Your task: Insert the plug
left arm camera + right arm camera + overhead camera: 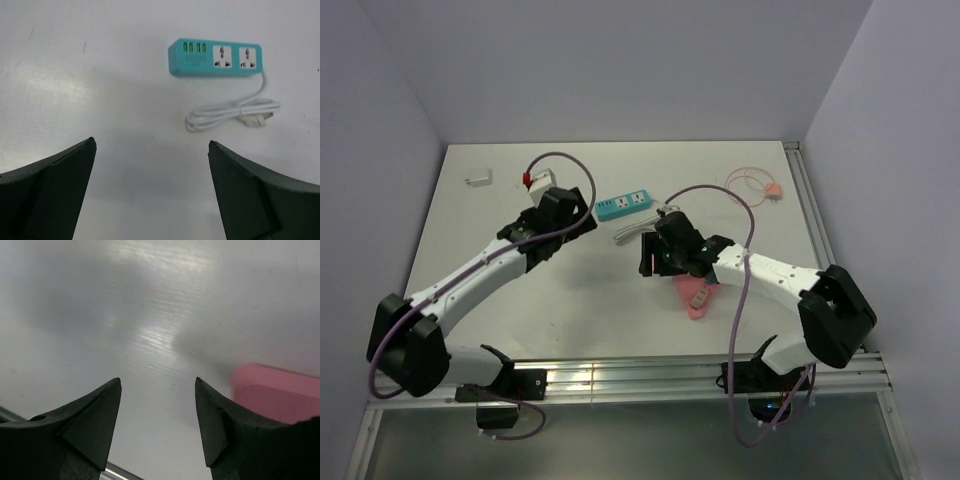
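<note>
A teal power strip (623,205) (215,59) with two sockets lies flat at mid-table. Its white cord (232,112) is coiled just in front of it. A white camera with a red part (537,180) is mounted on my left arm. My left gripper (576,213) (151,142) stands open and empty, short of the strip and to its left. My right gripper (656,258) (158,381) is open over bare table with nothing between its fingers. It sits near the cord's front side.
A pink flat object (698,295) (275,392) lies just right of my right gripper. A small white piece (478,181) sits at the far back left. A thin pink cable (758,185) lies at the back right. Walls close three sides.
</note>
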`<state>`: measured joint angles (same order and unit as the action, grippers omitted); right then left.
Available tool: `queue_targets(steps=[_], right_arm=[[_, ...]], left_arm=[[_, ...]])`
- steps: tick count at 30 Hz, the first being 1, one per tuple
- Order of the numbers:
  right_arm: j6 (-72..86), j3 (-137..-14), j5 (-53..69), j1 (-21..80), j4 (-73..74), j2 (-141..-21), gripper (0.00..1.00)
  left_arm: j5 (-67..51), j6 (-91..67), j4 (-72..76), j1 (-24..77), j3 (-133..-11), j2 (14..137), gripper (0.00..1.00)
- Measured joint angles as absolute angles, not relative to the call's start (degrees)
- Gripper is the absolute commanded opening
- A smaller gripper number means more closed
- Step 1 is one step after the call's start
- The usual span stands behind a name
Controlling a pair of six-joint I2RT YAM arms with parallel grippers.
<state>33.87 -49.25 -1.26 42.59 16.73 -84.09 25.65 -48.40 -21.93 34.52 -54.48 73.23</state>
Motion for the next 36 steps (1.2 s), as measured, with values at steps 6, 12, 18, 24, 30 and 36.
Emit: queue_targets(steps=[6,12,18,24,30,36], right_arm=[[32.08,-60.12,0.16,36.34,18.24,-78.43,0.78],[31.88,-67.88,-6.28,25.19,17.54,-79.31,0.84],[32.84,-71.94,-5.5,13.45,18.33,-86.28,0.84],[32.12,-80.6,-2.85,-0.27,22.57,-97.65,0.86],[29.67,-83.66,-8.16,-5.08,24.97,-102.96,0.89],[26.24,-94.72,-12.67,-6.0,28.34,-114.34,0.91]], left_arm=[[21.8,-46.63,-20.99,29.63,-67.42,88.14,1.0],[20.05,-43.05,-16.64,28.84,-70.7,97.17,1.0],[12.32,-27.44,-5.04,28.84,-70.5,100.4,1.0],[3.97,-10.35,-2.74,28.86,-81.3,110.63,0.99],[-0.51,2.0,-5.82,28.91,-91.57,120.27,0.99],[-1.85,9.1,-8.49,28.77,-94.08,124.16,1.0]])
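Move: The teal power strip lies about 16 cm ahead of the left hand, 10 cm to its right and 15 cm below; its white cable bundle is 10 cm ahead, 15 cm right. For the right hand, the orange plug is some 30 cm ahead, 34 cm right and 6 cm below, with its coiled cable 31 cm ahead, 28 cm right. The pink strip sits close by, 9 cm right and 2 cm back, carrying the blue plug about 14 cm right, 1 cm ahead. No contact yet: both hands head for new things. The left swings forward about 18 cm, then also right some 11 cm and down, wide open, turning roughly 50 degrees clockwise over the teal strip. The right leaves the pink strip, rising steeply while going forward, then sweeps right and forward towards the orange plug and comes back down, turning some 50 degrees clockwise as its fingers open wider. ##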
